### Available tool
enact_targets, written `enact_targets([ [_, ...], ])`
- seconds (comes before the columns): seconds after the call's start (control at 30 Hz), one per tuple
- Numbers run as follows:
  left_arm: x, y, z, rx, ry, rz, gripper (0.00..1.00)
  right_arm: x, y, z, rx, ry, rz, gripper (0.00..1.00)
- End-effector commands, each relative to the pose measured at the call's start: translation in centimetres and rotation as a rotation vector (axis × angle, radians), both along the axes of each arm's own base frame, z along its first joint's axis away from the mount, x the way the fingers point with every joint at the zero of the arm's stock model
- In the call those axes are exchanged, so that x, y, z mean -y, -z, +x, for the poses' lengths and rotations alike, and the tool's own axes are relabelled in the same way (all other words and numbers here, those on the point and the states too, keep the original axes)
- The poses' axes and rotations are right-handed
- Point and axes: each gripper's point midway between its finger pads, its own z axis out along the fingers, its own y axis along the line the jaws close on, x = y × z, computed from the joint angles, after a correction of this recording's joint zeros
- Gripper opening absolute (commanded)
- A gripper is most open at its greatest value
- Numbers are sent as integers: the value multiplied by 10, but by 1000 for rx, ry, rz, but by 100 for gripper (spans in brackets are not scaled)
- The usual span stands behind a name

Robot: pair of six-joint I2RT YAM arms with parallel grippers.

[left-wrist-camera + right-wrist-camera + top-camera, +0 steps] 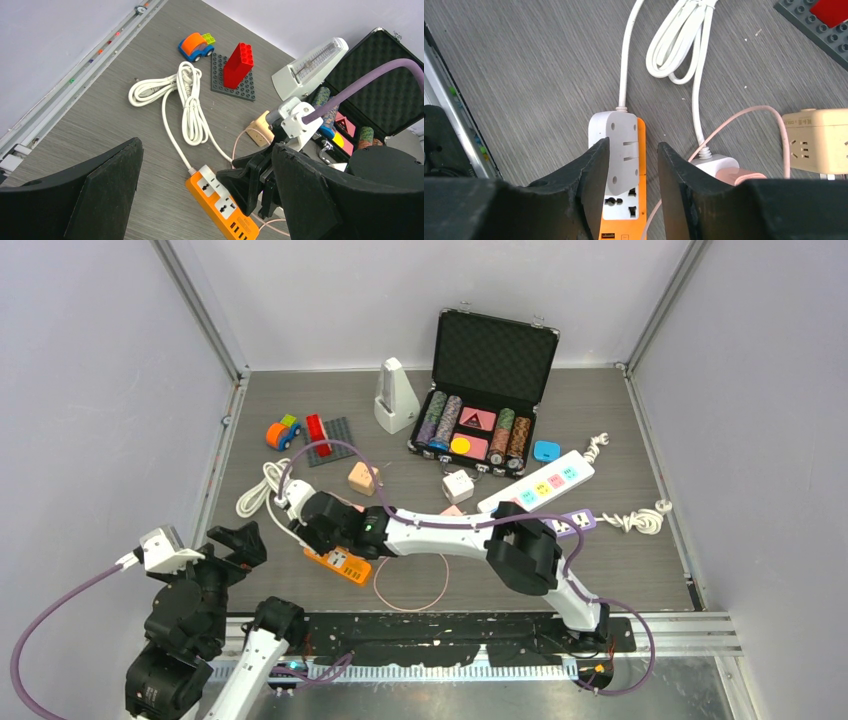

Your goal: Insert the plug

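Note:
An orange power strip (347, 566) (235, 222) (642, 150) with white socket faces lies near the table's front. My right gripper (312, 525) (633, 165) hangs over its cable end, jaws apart with nothing clamped. A flat white piece (623, 145) with two slots lies on the strip between the fingers; the left finger's edge overlaps it. A white plug (715, 163) on the coiled white cord (679, 45) rests on the table right of the jaws, a pink plug (739, 175) against it. My left gripper (228, 550) (207, 180) is wide open and empty, above the table left of the strip.
A beige cube socket (816, 142) beside a pink cable sits right of the plugs. Further back are a grey brick plate with a red brick (318, 430), a toy car (282, 432), a metronome (394, 395), an open chip case (480, 390) and white (540, 483) and purple strips.

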Motion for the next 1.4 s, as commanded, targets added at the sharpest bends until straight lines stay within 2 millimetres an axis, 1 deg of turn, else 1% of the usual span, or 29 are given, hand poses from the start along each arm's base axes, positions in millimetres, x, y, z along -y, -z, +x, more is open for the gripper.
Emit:
enact_targets([
  [0.0, -4, -15, -4, 48, -11, -7, 99, 1, -23, 15, -2, 76, 64, 47],
  [0.17, 0, -19, -2, 57, 7, -9, 99, 11, -43, 26, -34, 131, 107, 53],
  [0.2, 2, -20, 0, 59, 19, -8, 99, 16, -50, 32, -40, 147, 119, 55],
  [0.23, 5, -20, 2, 57, 34, -4, 99, 24, -48, 38, -58, 176, 117, 57],
  [0.27, 9, -20, 4, 53, 52, 4, 99, 30, -57, 41, -63, 192, 129, 58],
  [0.3, 12, -19, 7, 44, 68, 11, 99, 39, -55, 48, -76, 221, 127, 59],
  [0.33, 15, -17, 10, 31, 84, 17, 99, 47, -69, 52, -71, 238, 149, 60],
  [0.37, 19, -13, 13, 12, 95, 20, 99, 60, -64, 60, -78, 269, 138, 62],
  [0.4, 22, -9, 17, -8, 108, 23, 99, 71, -77, 64, -73, 298, 156, 63],
  [0.43, 26, -5, 20, -27, 123, 29, 99, 88, -71, 75, -70, 344, 135, 64],
  [0.47, 30, -2, 23, -40, 141, 30, 99, 101, -85, 77, -68, 371, 155, 65],
  [0.5, 36, 0, 27, -50, 167, 31, 99, 121, -79, 87, -66, 420, 133, 66],
  [0.53, 44, 2, 30, -56, 204, 27, 99, 135, -90, 89, -66, 445, 145, 66],
  [0.57, 51, 2, 33, -54, 233, 20, 99, 160, -93, 97, -60, 492, 142, 67],
  [0.6, 57, 3, 36, -56, 262, 15, 99, 174, -91, 100, -68, 524, 131, 67],
  [0.63, 63, 4, 39, -56, 288, 9, 99, 200, -91, 107, -69, 574, 124, 68],
  [0.67, 69, 4, 42, -53, 309, 2, 99, 218, -79, 107, -85, 602, 89, 68],
  [0.7, 73, 3, 45, -50, 325, -8, 99, 237, -91, 114, -77, 634, 110, 69],
  [0.73, 77, 3, 47, -53, 337, -12, 99, 253, -82, 116, -76, 652, 78, 73],
  [0.77, 80, 3, 49, -53, 350, -15, 99, 263, -91, 116, -56, 665, 92, 76],
  [0.8, 83, 2, 51, -55, 362, -15, 99, 275, -85, 117, -49, 679, 65, 80],
  [0.87, 88, 2, 55, -64, 384, -6, 99, 291, -86, 121, -43, 698, 50, 85],
  [1.0, 96, 4, 66, -97, 415, 17, 99, 305, -68, 134, -91, 698, 9, 90],
  [1.03, 98, 4, 68, -101, 423, 22, 99, 307, -57, 137, -105, 687, -23, 91],
  [1.07, 100, 4, 71, -102, 429, 25, 99, 310, -55, 142, -115, 686, -31, 92],
  [1.1, 102, 3, 74, -100, 437, 25, 99, 311, -42, 143, -128, 673, -76, 92],
  [1.13, 105, 3, 78, -96, 445, 25, 99, 311, -40, 147, -137, 661, -84, 93],
  [1.27, 118, 4, 90, -100, 490, 18, 99, 311, -1, 155, -205, 607, -174, 94],
  [1.37, 127, 11, 98, -121, 514, 5, 99, 308, 15, 161, -238, 572, -202, 94],
])
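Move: The white cube adapter lies about 32 cm to the right hand's right, 17 cm ahead and 7 cm below; the pink adapter is 9 cm back and 2 cm left of it, the long button strip 18 cm to its right. The left hand has the white strip roughly 12 cm ahead, 23 cm right and 26 cm below, and the white cube adapter about 23 cm ahead and 43 cm right. Already clear of the white adapter plugged into the orange strip, the right hand swings some 32 cm right and 15 cm forward in an arc that rises about 9 cm, then sinks about 11 cm towards the white cube adapter, turning clockwise some 40 degrees, tipping down and opening almost fully. The left hand, still open, moves about 11 cm right and 8 cm forward towards the white strip, turning clockwise. ##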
